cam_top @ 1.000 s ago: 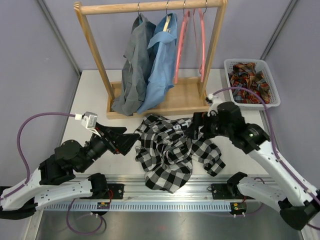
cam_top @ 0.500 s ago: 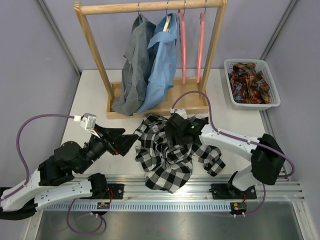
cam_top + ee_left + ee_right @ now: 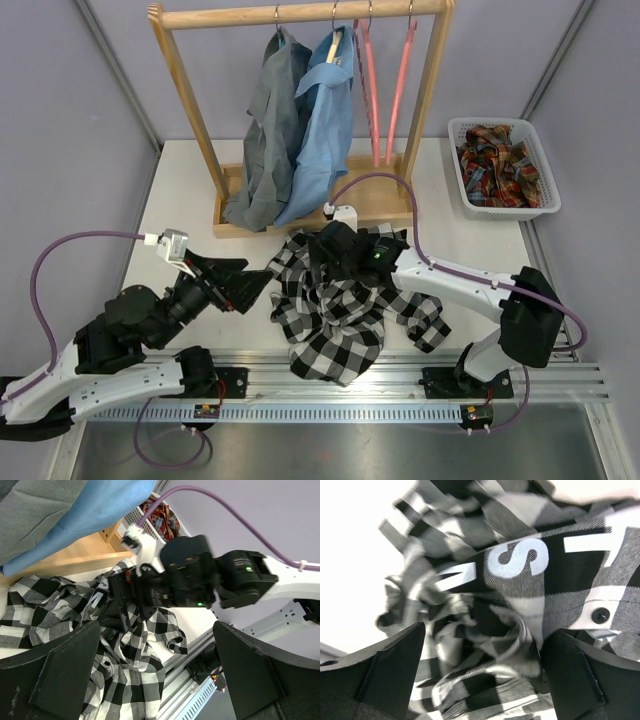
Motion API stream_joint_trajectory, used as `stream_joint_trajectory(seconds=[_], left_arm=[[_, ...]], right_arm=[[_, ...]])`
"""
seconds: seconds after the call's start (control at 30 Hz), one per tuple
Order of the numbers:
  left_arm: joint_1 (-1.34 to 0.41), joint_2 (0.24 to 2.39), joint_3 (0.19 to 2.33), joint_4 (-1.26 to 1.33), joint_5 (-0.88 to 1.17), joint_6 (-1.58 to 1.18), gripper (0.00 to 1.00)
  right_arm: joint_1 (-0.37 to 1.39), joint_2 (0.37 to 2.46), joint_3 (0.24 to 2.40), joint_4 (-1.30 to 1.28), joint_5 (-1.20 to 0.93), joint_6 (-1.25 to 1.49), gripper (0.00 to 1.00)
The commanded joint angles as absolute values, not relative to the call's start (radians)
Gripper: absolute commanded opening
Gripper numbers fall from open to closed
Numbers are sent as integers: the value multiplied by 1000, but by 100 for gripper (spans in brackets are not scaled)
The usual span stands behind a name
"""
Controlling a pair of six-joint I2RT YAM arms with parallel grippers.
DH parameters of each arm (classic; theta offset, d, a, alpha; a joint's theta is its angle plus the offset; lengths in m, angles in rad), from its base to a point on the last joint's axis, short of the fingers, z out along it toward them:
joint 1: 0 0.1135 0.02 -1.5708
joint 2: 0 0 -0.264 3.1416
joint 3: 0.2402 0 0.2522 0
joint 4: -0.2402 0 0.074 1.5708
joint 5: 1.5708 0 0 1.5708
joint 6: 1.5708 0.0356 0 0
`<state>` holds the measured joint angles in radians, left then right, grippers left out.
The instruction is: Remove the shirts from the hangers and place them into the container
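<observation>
A black-and-white checked shirt (image 3: 335, 310) with white lettering lies crumpled on the table in front of the rack. My right gripper (image 3: 318, 255) is low over its upper left part, open, with folds of the cloth (image 3: 520, 580) between its fingers (image 3: 390, 665). My left gripper (image 3: 255, 285) is open just left of the shirt (image 3: 125, 645), apart from it. A grey shirt (image 3: 265, 130) and a light blue shirt (image 3: 322, 120) hang on the rail. Beside them hang two bare pink hangers (image 3: 371, 95), (image 3: 403, 85). The white container (image 3: 505, 212) stands at the back right.
The wooden rack (image 3: 190, 110) stands at the back of the table on its base board. A red plaid garment (image 3: 497, 165) fills the container. The right arm's purple cable (image 3: 400, 190) loops over the rack base. A metal rail (image 3: 330, 385) runs along the near edge.
My right arm has swung from the right side leftward over the checked shirt and come down on its upper part. The pink hangers are swinging. My left arm has barely moved.
</observation>
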<state>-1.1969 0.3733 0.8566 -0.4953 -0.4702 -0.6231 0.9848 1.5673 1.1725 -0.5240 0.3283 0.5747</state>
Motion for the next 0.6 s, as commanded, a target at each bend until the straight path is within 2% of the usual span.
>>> stream_joint_trajectory(seconds=[0.0, 0.13, 0.23, 0.57], left_arm=[[-1201, 362, 841, -477, -500, -629, 99], [-1201, 367, 844, -474, -492, -632, 99], [-1201, 357, 848, -482, -491, -635, 99], [-1201, 327, 845, -503, -497, -643, 99]], right_arm=[[994, 1505, 1187, -459, 337, 618, 99], [996, 1710, 1279, -567, 367, 647, 100], [996, 1796, 1266, -531, 348, 670, 99], [997, 1832, 1221, -459, 324, 710, 100]])
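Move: The lettered band of the checkered shirt lies nearly straight below my open right hand, roughly 8 cm down, 1 cm ahead and 1 cm left. The shirt's bulk spreads some 7 cm back and 7 cm right, about 10 cm below. The blue shirt hangs 15 cm ahead, level sideways and some 13 cm higher, with the grey shirt 7 cm to its left. From my left hand, the band is about 12 cm ahead, 11 cm right and 30 cm below. I lift my right hand a centimetre or two, shift it a couple of centimetres left and slightly forward, then drive it down into the shirt's folds, easing back a touch on the way. It ends nearly 9 cm lower, fingers tipped about 10 degrees steeper, still wide open on either side of the lettered cloth and in among its folds. ##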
